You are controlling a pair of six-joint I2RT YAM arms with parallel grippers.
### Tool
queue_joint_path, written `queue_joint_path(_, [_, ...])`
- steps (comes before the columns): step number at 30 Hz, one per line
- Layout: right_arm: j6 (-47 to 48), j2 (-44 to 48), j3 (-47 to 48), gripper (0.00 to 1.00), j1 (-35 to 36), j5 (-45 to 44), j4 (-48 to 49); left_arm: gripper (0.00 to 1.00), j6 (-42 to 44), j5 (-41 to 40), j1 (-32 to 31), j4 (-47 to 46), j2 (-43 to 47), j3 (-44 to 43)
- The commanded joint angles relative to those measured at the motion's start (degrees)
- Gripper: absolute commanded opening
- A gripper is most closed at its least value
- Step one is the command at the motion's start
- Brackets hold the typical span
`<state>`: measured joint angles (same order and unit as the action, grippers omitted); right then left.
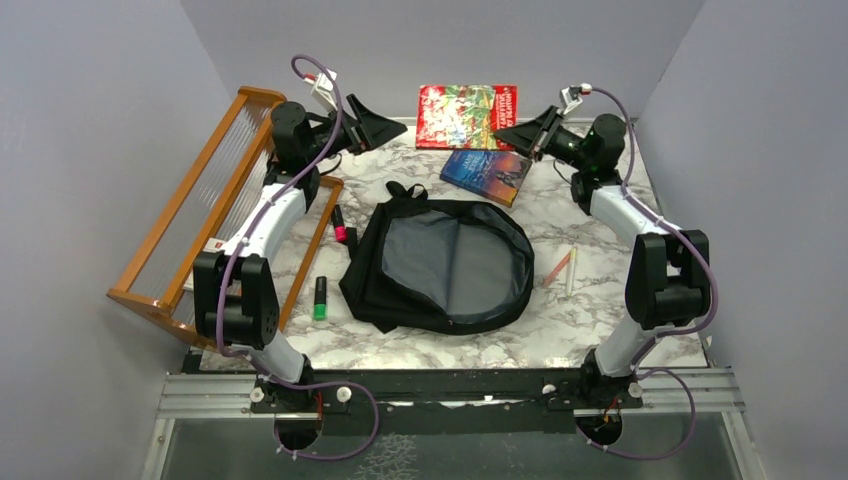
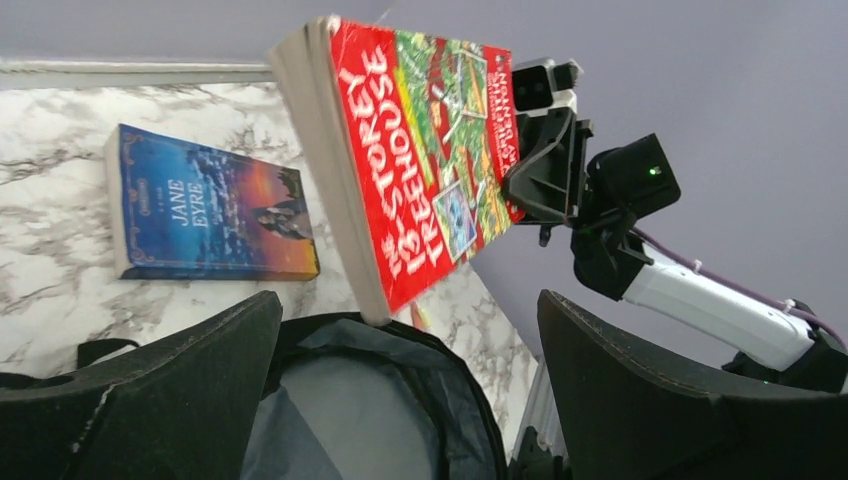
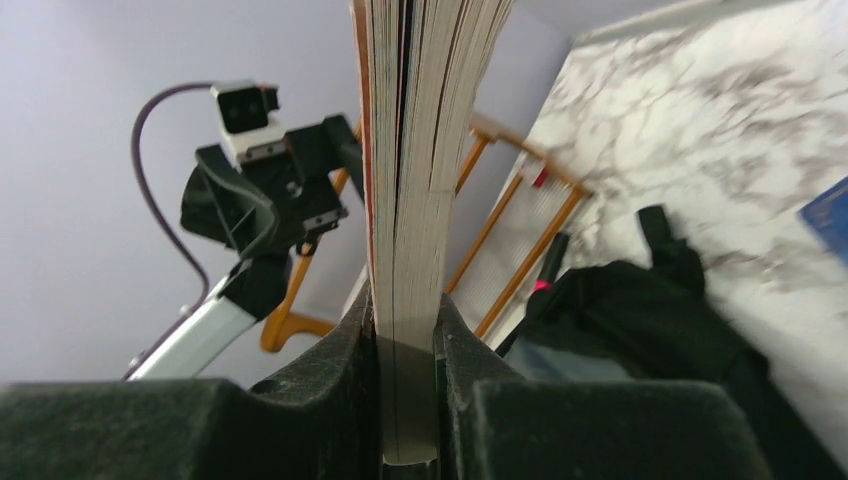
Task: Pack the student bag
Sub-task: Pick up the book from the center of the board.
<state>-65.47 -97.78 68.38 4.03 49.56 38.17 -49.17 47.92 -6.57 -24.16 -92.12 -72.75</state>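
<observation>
The student bag (image 1: 440, 265) lies flat mid-table, a black backpack unzipped with its grey lining facing up; the left wrist view shows it below the fingers (image 2: 370, 400). A red book (image 1: 467, 116) hangs in the air over the back of the table. My right gripper (image 1: 503, 134) is shut on its right edge, and the page block (image 3: 420, 150) stands clamped between the jaws (image 3: 408, 340). My left gripper (image 1: 398, 127) is open just left of the book, nothing between its fingers (image 2: 408, 305). The red cover (image 2: 430, 150) tilts in front of it.
A blue book (image 1: 487, 172) lies behind the bag, also in the left wrist view (image 2: 210, 205). A pink marker (image 1: 340, 225) and a green marker (image 1: 320, 298) lie left of the bag, two pencils (image 1: 562, 268) right of it. A wooden rack (image 1: 200, 205) leans along the left edge.
</observation>
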Motion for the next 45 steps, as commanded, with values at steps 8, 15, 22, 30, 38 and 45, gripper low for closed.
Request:
queue_joint_path(8, [-17.38,1.24,-1.06,0.0,3.43,10.29,22.41,0.99,-2.27,4.24,-2.83,-5.8,-2.26,-1.71])
queue_joint_path(15, [-21.93,-0.87,-1.58,0.0,4.04,11.89,29.13,0.8,-3.95,5.23,-4.41,-7.74,-2.88,-2.0])
queue_joint_path(22, [-18.01,-1.41,-2.22,0.01,4.23,11.71,26.23,0.49,-8.26,6.56,-6.66,-13.89,-2.98,-2.13])
queue_joint_path(30, [3.71,2.61,-0.43,0.07,4.23,9.47,3.71,0.0,-10.86,8.27,-7.08,-17.98,-2.31,-1.69])
queue_joint_path(38, [17.63,6.69,-2.3,0.6,2.83,12.2,-0.49,0.0,-12.38,11.51,-7.06,-23.44,-0.97,-1.6])
queue_joint_path(45, [12.7,5.49,-3.5,0.73,1.33,15.75,8.03,0.0,-15.72,14.67,-8.4,-30.42,-1.72,-2.73])
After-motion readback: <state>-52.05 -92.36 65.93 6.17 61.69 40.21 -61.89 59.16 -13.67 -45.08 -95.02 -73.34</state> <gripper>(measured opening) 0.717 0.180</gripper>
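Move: The red book is already gripped near its lower right corner by my right hand; its middle lies about 7 cm left of that hand, 2 cm ahead and 3 cm higher. From my open left hand it is some 13 cm to the right, 2 cm ahead and about level. On the table, 27 cm below my left hand, the blue book lies 11 cm ahead and 20 cm right; the open bag's middle is 12 cm back and 9 cm right, 25 cm down. I bring my left hand right to the book's free left end and close its fingers on that edge while drifting back and up, about 6 cm right and 6 back in all. My right hand first draws the book back some 6 cm and a little left, turning counter-clockwise, rises and sinks again; once the left has its pinch, I open the right fingers wide and tip them upward. ##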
